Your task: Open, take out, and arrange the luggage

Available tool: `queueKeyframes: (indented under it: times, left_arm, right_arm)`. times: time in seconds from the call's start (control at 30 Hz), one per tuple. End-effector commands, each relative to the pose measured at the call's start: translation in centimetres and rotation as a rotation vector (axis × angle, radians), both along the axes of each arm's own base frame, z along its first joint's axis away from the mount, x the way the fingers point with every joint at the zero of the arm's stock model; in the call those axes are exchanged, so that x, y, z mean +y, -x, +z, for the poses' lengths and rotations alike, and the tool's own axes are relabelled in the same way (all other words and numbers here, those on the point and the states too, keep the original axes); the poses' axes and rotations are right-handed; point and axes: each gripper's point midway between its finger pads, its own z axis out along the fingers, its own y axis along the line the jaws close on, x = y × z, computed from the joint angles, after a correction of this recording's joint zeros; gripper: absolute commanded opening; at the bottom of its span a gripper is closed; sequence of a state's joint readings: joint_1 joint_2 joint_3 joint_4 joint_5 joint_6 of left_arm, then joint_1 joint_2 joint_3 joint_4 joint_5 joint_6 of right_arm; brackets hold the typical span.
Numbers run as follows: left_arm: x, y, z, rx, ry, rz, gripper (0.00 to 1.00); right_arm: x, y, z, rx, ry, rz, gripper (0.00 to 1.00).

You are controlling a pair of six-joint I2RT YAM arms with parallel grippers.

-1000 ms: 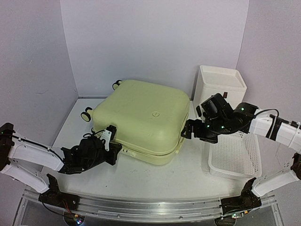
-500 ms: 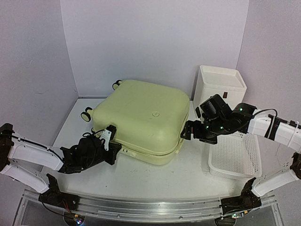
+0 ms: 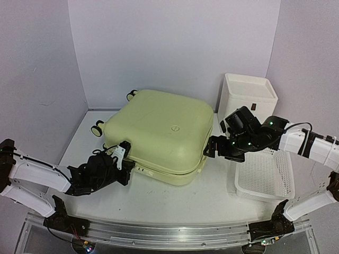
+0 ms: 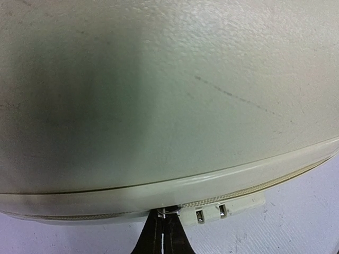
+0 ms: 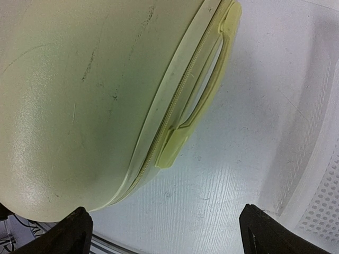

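The pale yellow-green luggage (image 3: 164, 132) lies flat and closed on the white table, wheels (image 3: 97, 128) at its far left. My left gripper (image 3: 128, 172) is at its near left edge. In the left wrist view the shell (image 4: 169, 95) fills the frame, and the left gripper (image 4: 163, 216) is shut with its tips pinching a small metal zipper pull (image 4: 168, 210) beside the lock block (image 4: 222, 206). My right gripper (image 3: 210, 147) is open by the luggage's right side. The right wrist view has the right gripper (image 5: 164, 227) spread wide over bare table, next to the side handle (image 5: 204, 100).
A white box (image 3: 249, 98) stands at the back right. A white mesh basket (image 3: 265, 174) lies in front of it, under the right arm. Grey walls close in the left, back and right sides.
The left gripper's fingers have closed a little tighter at the zipper line. The right arm has stayed in place. The luggage has not moved.
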State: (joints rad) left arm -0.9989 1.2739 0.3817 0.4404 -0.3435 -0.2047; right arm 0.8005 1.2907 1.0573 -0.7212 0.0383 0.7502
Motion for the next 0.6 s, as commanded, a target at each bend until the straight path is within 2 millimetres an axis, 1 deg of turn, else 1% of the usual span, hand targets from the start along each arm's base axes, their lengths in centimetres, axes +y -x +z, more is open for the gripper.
queueKeyframes:
  times: [0.0, 0.07, 0.13, 0.2, 0.23, 0.3, 0.33, 0.43, 0.57]
  left_arm:
    - [0.6, -0.8, 1.9, -0.052, 0.067, 0.051, 0.00]
    - [1.1, -0.9, 1.8, -0.042, 0.072, 0.068, 0.00]
    - [1.5, -1.1, 1.6, -0.025, 0.079, 0.086, 0.00]
    - [1.8, -1.3, 1.4, -0.004, 0.080, 0.098, 0.00]
    - [1.9, -1.3, 1.3, 0.007, 0.075, 0.100, 0.00]
    - [2.1, -1.3, 1.3, 0.020, 0.076, 0.108, 0.00]
    - [2.1, -1.3, 1.3, 0.025, 0.079, 0.107, 0.00]
    - [2.6, -1.4, 1.3, 0.043, 0.088, 0.116, 0.00]
    - [3.2, -1.6, 0.8, 0.064, 0.085, 0.136, 0.00]
  right_arm:
    - [-0.3, -1.2, 0.2, -0.041, 0.007, -0.050, 0.98]
    - [-0.8, -1.5, 0.0, -0.038, 0.010, -0.100, 0.98]
    - [-1.9, -2.3, -0.2, -0.039, 0.013, -0.192, 0.97]
    - [-3.5, -3.0, -1.0, -0.016, 0.012, -0.283, 0.90]
    - [-4.3, -3.3, -1.6, 0.001, 0.014, -0.320, 0.84]
    - [-5.3, -3.9, -2.3, 0.016, 0.024, -0.373, 0.79]
    - [-5.4, -4.2, -2.6, 0.013, 0.028, -0.382, 0.75]
    - [-4.6, -5.7, -3.5, 0.026, 0.045, -0.386, 0.66]
    - [-2.9, -7.4, -5.4, 0.072, 0.052, -0.399, 0.65]
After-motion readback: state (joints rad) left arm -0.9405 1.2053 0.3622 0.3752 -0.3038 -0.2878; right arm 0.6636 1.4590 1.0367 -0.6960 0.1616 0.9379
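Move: The left hand is already shut on the zipper pull; the near left corner, where that zip leads, lies about 11 cm left and 7 cm ahead, and the lock block sits some 4 cm right, 2 cm back and just lower. From the open right hand, the suitcase's side handle is about 8 cm ahead, 3 cm left and 8 cm below. The white basket lies about 17 cm to its right, level fore and aft, some 15 cm below. The left hand keeps its closed grip on the zipper pull and, after a slow start, draws it about 2 cm left along the near side's zip, away from the lock block and towards the near left corner. Meanwhile the right hand swings out to the right and forward, then sinks more steeply beside the suitcase towards the side handle, about 5 cm each way, turning some 20 degrees clockwise while its fingers narrow to about two-thirds open, still holding nothing. ##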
